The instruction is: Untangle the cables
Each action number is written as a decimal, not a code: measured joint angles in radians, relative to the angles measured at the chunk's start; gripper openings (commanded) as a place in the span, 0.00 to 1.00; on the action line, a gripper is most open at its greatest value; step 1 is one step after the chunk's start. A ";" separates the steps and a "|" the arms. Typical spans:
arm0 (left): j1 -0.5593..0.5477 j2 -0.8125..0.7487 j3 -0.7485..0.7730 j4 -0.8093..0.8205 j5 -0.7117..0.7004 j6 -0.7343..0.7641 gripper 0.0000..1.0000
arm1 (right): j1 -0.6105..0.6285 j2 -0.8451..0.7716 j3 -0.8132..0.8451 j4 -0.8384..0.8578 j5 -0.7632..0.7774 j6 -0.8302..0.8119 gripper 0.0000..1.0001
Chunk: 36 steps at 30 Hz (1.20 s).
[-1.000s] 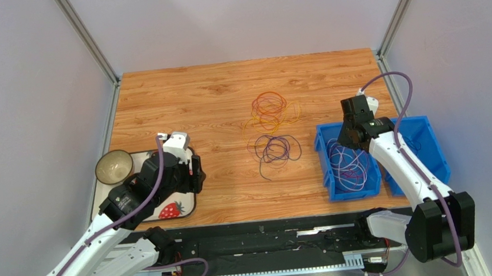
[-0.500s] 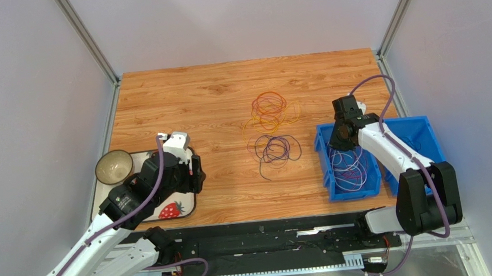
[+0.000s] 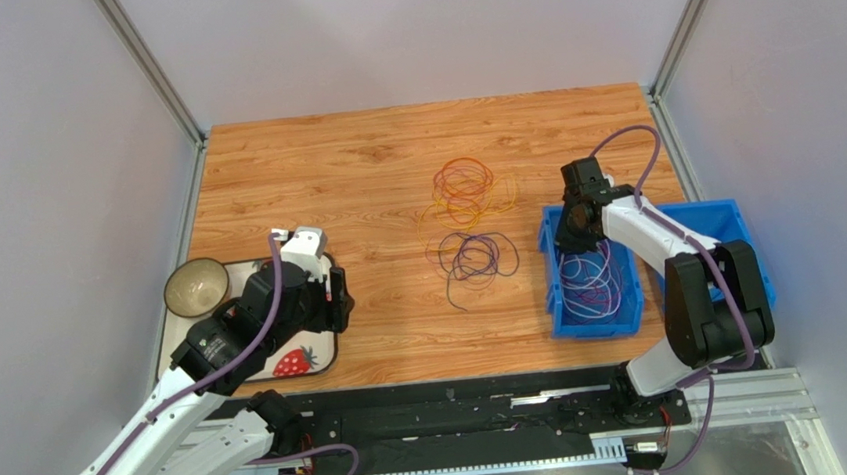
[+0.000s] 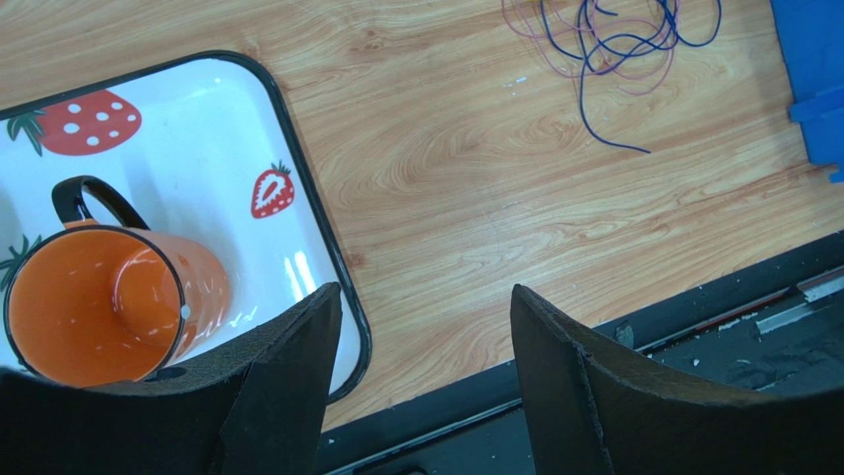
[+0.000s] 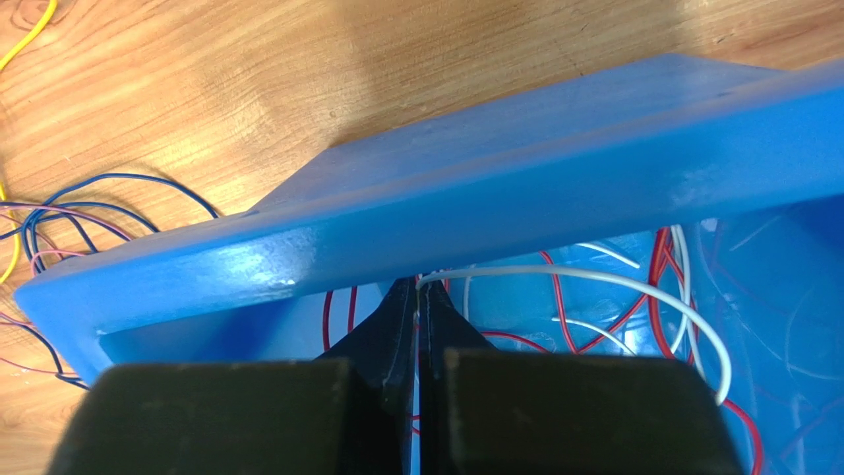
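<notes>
Two loose heaps of cables lie mid-table: an orange and yellow heap (image 3: 464, 186) and a purple and blue heap (image 3: 472, 258), which also shows in the left wrist view (image 4: 614, 30). More white and red cables (image 3: 589, 285) lie in a blue bin (image 3: 553, 295). My right gripper (image 5: 418, 287) is down inside that bin, against its far-left wall (image 5: 495, 198), shut on a thin white cable (image 5: 594, 277) that arcs out from its tips over red cables (image 5: 604, 322). My left gripper (image 4: 424, 292) hangs open and holds nothing, above the right rim of a tray (image 4: 327, 247).
The white strawberry tray (image 3: 333, 341) at the near left holds an orange mug (image 4: 99, 307), with a beige bowl (image 3: 195, 288) on its far corner. A second blue bin (image 3: 736, 240) stands right of the first. The table's near edge meets a black rail (image 3: 446, 406).
My right gripper has swung left and down to the bin's far-left wall, its arm folding up, and the bin has shifted slightly left. The left arm has not moved.
</notes>
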State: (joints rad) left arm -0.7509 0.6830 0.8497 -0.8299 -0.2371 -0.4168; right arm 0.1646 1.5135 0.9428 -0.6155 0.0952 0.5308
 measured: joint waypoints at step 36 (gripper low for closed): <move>0.000 0.039 0.000 -0.007 -0.021 -0.002 0.71 | 0.275 -0.161 0.371 -0.209 0.064 -0.091 0.52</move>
State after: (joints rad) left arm -0.7509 0.7219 0.8497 -0.8371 -0.2581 -0.4187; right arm 0.4397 1.3525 1.3136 -0.8246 0.1596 0.4400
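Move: The right hand, shut on the white cable, is inside the left-hand blue box. The box's middle is about 5 cm back and 2 cm to its right, with the white and red cables on the floor there some 3 cm below. The blue cable's tangle lies level with it, about 20 cm to the left; the orange cable lies as far left and 16 cm farther out. From the left hand, that box is some 47 cm to the right and 7 cm ahead, well below. The right fingers let go of the white cable inside the blue box, opening to about half while the hand draws up. It climbs roughly 16 cm clear of the rim, then swings about 10 cm left over the table towards the blue and orange cables, edging forward last. The wrist tips the fingers outward some 20 degrees and turns about as much counter-clockwise. ##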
